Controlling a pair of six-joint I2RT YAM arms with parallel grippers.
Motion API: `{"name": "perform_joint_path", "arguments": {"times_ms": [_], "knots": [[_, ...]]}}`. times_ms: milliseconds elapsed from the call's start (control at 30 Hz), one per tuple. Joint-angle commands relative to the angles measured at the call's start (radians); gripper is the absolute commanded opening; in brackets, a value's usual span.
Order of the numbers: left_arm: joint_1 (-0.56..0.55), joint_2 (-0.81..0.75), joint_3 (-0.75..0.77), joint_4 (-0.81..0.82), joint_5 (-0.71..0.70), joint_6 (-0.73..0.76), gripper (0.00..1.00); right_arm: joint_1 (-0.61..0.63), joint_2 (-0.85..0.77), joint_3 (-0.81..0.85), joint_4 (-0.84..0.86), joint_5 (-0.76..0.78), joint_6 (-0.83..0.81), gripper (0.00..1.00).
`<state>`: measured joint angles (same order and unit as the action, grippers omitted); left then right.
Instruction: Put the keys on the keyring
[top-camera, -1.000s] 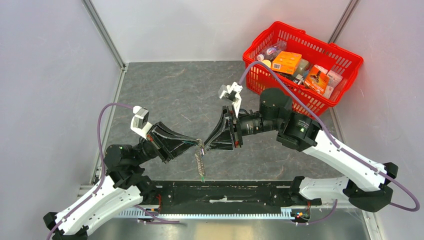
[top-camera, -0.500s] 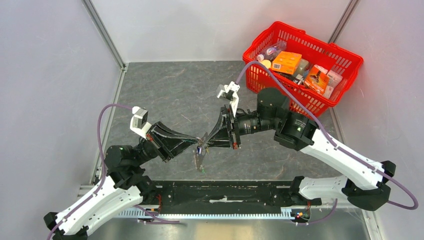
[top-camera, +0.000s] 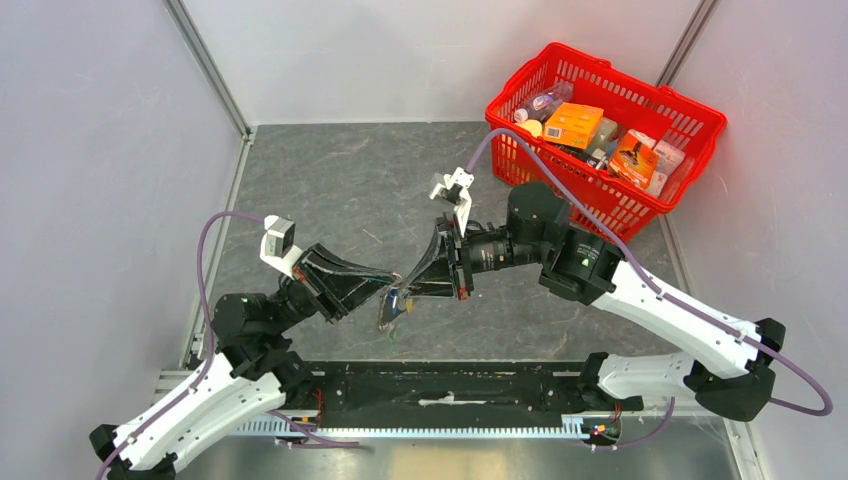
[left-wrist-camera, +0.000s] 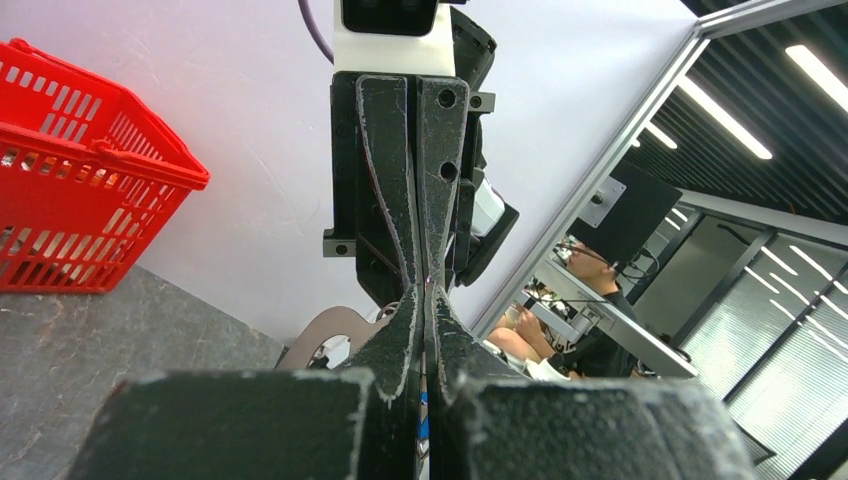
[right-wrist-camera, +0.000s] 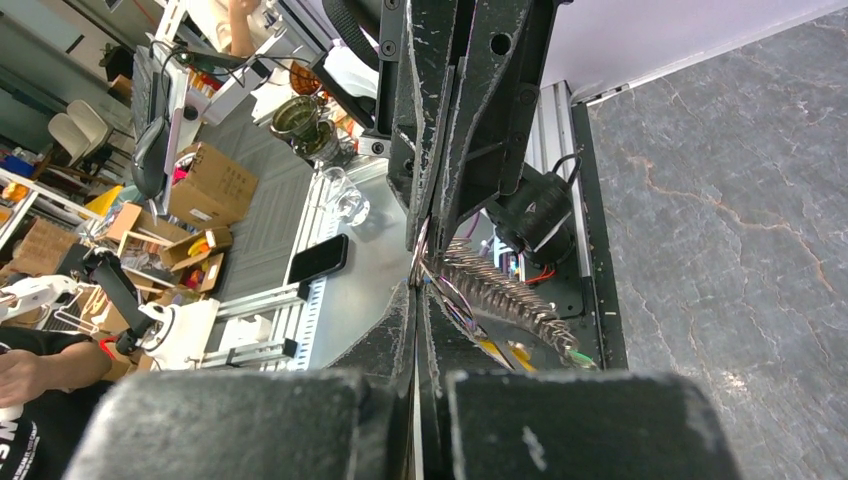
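Observation:
My two grippers meet tip to tip above the middle of the table. The left gripper (top-camera: 391, 293) is shut, and a sliver of a blue-headed key (left-wrist-camera: 422, 425) shows deep between its fingers. The right gripper (top-camera: 404, 288) is shut too, its tips (right-wrist-camera: 416, 283) pinching the thin metal ring (right-wrist-camera: 447, 293) of the keyring. From that point the keyring's braided grey strap (right-wrist-camera: 500, 297) hangs down with yellow tags (right-wrist-camera: 500, 352) and a green end (right-wrist-camera: 583, 357). From above, the keyring (top-camera: 385, 319) dangles just below both fingertips. The key's blade is hidden.
A red basket (top-camera: 516, 150) full of packaged goods stands at the back right, just behind the right arm's elbow. A black mounting rail (top-camera: 450, 395) runs along the near edge. Metal frame posts and grey walls close in the table's left, back and right sides.
The right gripper has shut at the left gripper's tip. The right arm has drifted a little left, and the hanging keyring has swung left with it.

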<state>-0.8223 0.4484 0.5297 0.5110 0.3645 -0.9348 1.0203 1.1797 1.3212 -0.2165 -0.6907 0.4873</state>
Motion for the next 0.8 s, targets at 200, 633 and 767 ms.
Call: {"name": "perform_joint_path", "arguments": {"times_ms": [200,633,767], "knots": [[0.000,-0.019,-0.001,0.090,-0.061,-0.047,0.02,0.014,0.004,0.008,0.050,0.020,0.017,0.06],[0.000,-0.040,-0.017,0.090,-0.090,-0.052,0.02,0.014,-0.060,0.036,-0.001,0.111,-0.006,0.33],[0.000,-0.052,-0.029,0.095,-0.118,-0.057,0.02,0.014,-0.066,0.022,0.062,0.124,0.038,0.36]]}}
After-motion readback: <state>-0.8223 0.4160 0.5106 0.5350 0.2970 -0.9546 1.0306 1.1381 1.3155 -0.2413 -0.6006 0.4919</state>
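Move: The keyring is pinched at the left fingertips, its loop about 1 cm below the left hand point. From the right hand point, in its shut fingers' reach, the same keyring is some 1 cm ahead and 1 cm to the left, at about the same height. The blue key hangs roughly 4 cm below the right hand, 1 cm back and 2 cm to the left; the yellow key hangs about as low, 1 cm back and level sideways. Hold the keyring firmly shut in the left fingers and ease that gripper about 1 cm left and 1 cm up. After a brief small drift left, open the right fingers to about a third, releasing the keyring, then draw them back some 1 cm to the right, dipping slightly before rising, with a few degrees of clockwise turn. ##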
